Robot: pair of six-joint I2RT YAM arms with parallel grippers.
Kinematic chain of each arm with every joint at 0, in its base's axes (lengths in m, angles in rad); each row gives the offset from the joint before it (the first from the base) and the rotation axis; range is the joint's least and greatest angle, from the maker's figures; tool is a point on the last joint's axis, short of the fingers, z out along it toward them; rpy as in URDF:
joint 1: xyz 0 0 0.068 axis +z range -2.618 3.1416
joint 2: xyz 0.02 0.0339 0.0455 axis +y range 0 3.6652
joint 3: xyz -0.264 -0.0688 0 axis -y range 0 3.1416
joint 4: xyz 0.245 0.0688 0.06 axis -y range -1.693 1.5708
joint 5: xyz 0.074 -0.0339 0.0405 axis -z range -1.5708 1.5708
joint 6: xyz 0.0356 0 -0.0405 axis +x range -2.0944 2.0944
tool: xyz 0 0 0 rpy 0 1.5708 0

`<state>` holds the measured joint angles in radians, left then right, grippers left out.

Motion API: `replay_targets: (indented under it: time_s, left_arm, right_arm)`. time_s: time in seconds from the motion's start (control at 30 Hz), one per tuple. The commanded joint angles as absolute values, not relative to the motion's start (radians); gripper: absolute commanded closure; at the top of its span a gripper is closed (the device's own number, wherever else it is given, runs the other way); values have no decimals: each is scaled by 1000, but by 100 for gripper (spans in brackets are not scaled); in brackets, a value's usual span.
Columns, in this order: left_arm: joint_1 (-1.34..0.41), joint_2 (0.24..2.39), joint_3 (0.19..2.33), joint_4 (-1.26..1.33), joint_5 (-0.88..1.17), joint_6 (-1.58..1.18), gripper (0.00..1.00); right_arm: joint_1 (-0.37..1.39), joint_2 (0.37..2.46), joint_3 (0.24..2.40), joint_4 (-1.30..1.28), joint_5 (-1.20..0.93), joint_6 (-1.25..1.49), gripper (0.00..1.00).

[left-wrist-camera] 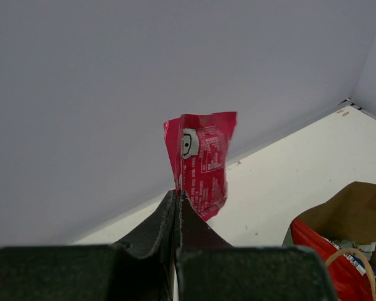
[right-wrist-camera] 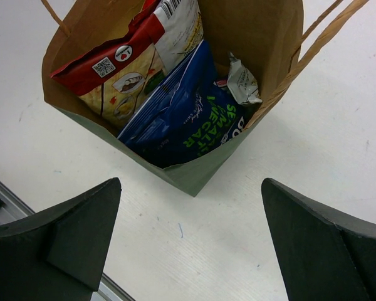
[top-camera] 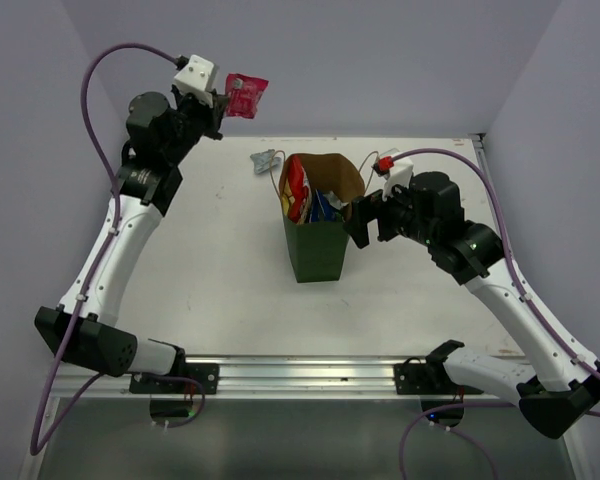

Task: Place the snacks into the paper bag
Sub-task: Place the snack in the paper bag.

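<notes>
The dark green paper bag (top-camera: 318, 250) stands open mid-table, brown inside (right-wrist-camera: 257, 25). In it lean a white-red-yellow chip bag (right-wrist-camera: 125, 69), a blue packet (right-wrist-camera: 182, 119) and a small silver one (right-wrist-camera: 241, 81). My left gripper (left-wrist-camera: 177, 194) is shut on the edge of a pink packet (left-wrist-camera: 203, 160), held high at the back left (top-camera: 246, 95), well above the table and left of the bag. My right gripper (right-wrist-camera: 191, 182) is open and holds nothing, hovering just right of the bag (top-camera: 360, 225) and looking down into it. A silver-grey packet (top-camera: 267, 160) lies on the table behind the bag.
Lilac walls close the table at the back and both sides. A metal rail (top-camera: 300, 375) carries both arm bases along the near edge. The bag's tan handles (right-wrist-camera: 326, 34) stick out to the left and right. Purple cables loop over both arms.
</notes>
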<state>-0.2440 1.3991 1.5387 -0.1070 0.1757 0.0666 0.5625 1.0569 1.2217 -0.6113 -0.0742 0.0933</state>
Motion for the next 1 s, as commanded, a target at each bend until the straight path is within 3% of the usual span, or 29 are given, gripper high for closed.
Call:
replay_targets:
  time_s: [0.0,0.47,0.97]
  left_arm:
    - [-258,1367,1598,-143,205,146,100]
    - [-411,1350,1689,-189,256,334,100]
    - [-672,1500,1810,-336,25,557,99]
  right_arm:
    - [563,1029,1220,-569,-95,89,1]
    - [561,1028,1223,-568,-94,90,1]
    - [563,1023,1223,-580,-67,91,1]
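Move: The red snack is already pinched in my left hand. The paper bag's mouth lies about 16 cm to this hand's right, 6 cm back and 19 cm below. Inside it, the big red-topped packet stands roughly 11 cm right, 7 cm back and 20 cm down from this hand; the silver snack lies on the table some 14 cm ahead, 3 cm right and 41 cm below. From my right hand the mouth is about 11 cm ahead, 6 cm left and 5 cm lower. I swing my left hand rightward about 14 cm to bring the red snack over the paper bag's mouth, drawing back some 6 cm and rising about 5 cm before starting to sink at the end. Meanwhile the wrist turns clockwise some 20 degrees, its left side rolling up and the fingers tipping upward a little; they stay shut on the snack. ##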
